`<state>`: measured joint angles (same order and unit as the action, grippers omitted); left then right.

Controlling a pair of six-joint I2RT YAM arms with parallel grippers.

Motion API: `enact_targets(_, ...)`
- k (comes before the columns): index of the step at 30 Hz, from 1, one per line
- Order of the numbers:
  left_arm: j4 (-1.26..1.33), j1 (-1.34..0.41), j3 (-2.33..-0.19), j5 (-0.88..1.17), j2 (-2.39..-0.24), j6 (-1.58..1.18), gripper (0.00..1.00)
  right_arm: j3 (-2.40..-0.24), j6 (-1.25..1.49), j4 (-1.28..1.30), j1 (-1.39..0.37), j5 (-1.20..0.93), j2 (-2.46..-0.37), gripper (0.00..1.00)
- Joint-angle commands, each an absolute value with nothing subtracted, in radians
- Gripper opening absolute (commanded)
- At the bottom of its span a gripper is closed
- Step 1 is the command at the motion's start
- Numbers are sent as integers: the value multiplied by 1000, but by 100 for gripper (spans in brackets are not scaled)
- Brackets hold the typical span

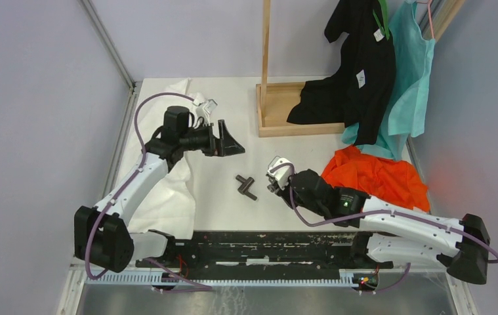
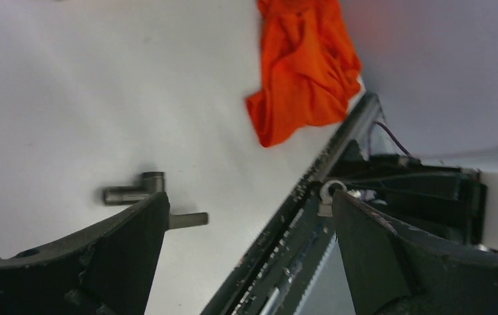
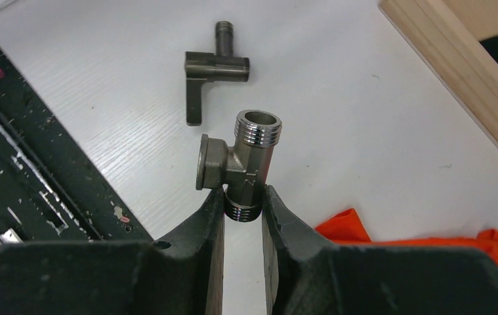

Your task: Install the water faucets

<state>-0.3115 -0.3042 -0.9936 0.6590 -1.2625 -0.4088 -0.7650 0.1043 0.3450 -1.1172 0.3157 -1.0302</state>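
One of the water faucets, a silver-grey T-shaped fitting (image 3: 243, 167) with threaded ends, stands upright in my right gripper (image 3: 241, 197), which is shut on its lower threaded end. The other, a darker T-shaped fitting (image 3: 213, 69) with a flat lever and a threaded stub, lies on the white table just beyond it (image 1: 247, 187). In the top view my right gripper (image 1: 274, 184) sits just right of that piece. My left gripper (image 1: 229, 141) hovers open and empty further back on the left. In the left wrist view, one left finger partly covers the lying fitting (image 2: 134, 193), and the left gripper (image 2: 249, 203) holds nothing.
An orange cloth (image 1: 374, 177) lies right of my right gripper. A wooden stand base (image 1: 292, 108) with hanging black and teal garments (image 1: 364, 65) is at the back right. A white cloth (image 1: 167, 190) lies under the left arm. A black rail (image 1: 266, 246) runs along the near edge.
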Motion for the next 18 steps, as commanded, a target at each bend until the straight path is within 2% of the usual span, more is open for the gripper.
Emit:
enact_targets(1, -149, -338, -963, 1060, -1263, -447, 99, -708, -80, 180, -1117, 147, -931, 0)
enact_targets(18, -219, -550, -948, 996, -1349, -397, 100, -738, -176, 191, -1116, 60, -965, 1)
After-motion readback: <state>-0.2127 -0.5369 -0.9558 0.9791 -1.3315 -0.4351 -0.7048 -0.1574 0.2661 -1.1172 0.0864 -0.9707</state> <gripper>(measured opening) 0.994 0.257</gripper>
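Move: About 9 cm back, 12 cm right and 4 cm below the open left hand lies the tee fitting, already pinched in the right fingers. From the left hand the faucet valve lies on the table some 4 cm back, 5 cm right and 19 cm down; the wooden box, about 19 cm ahead and 20 cm right. From the right hand the left gripper is roughly 10 cm ahead, 14 cm left and 4 cm higher, the valve 6 cm ahead, 7 cm left and 15 cm down. Swinging back about 10 cm and right about 8 cm at nearly the same height, the left hand closes in on the tee with its fingers kept wide open, turning some 30 degrees clockwise. The right hand keeps its pinch on the tee's lower end, eases back and left a couple of centimetres and turns counter-clockwise, facing the tee's free end towards the left gripper. ##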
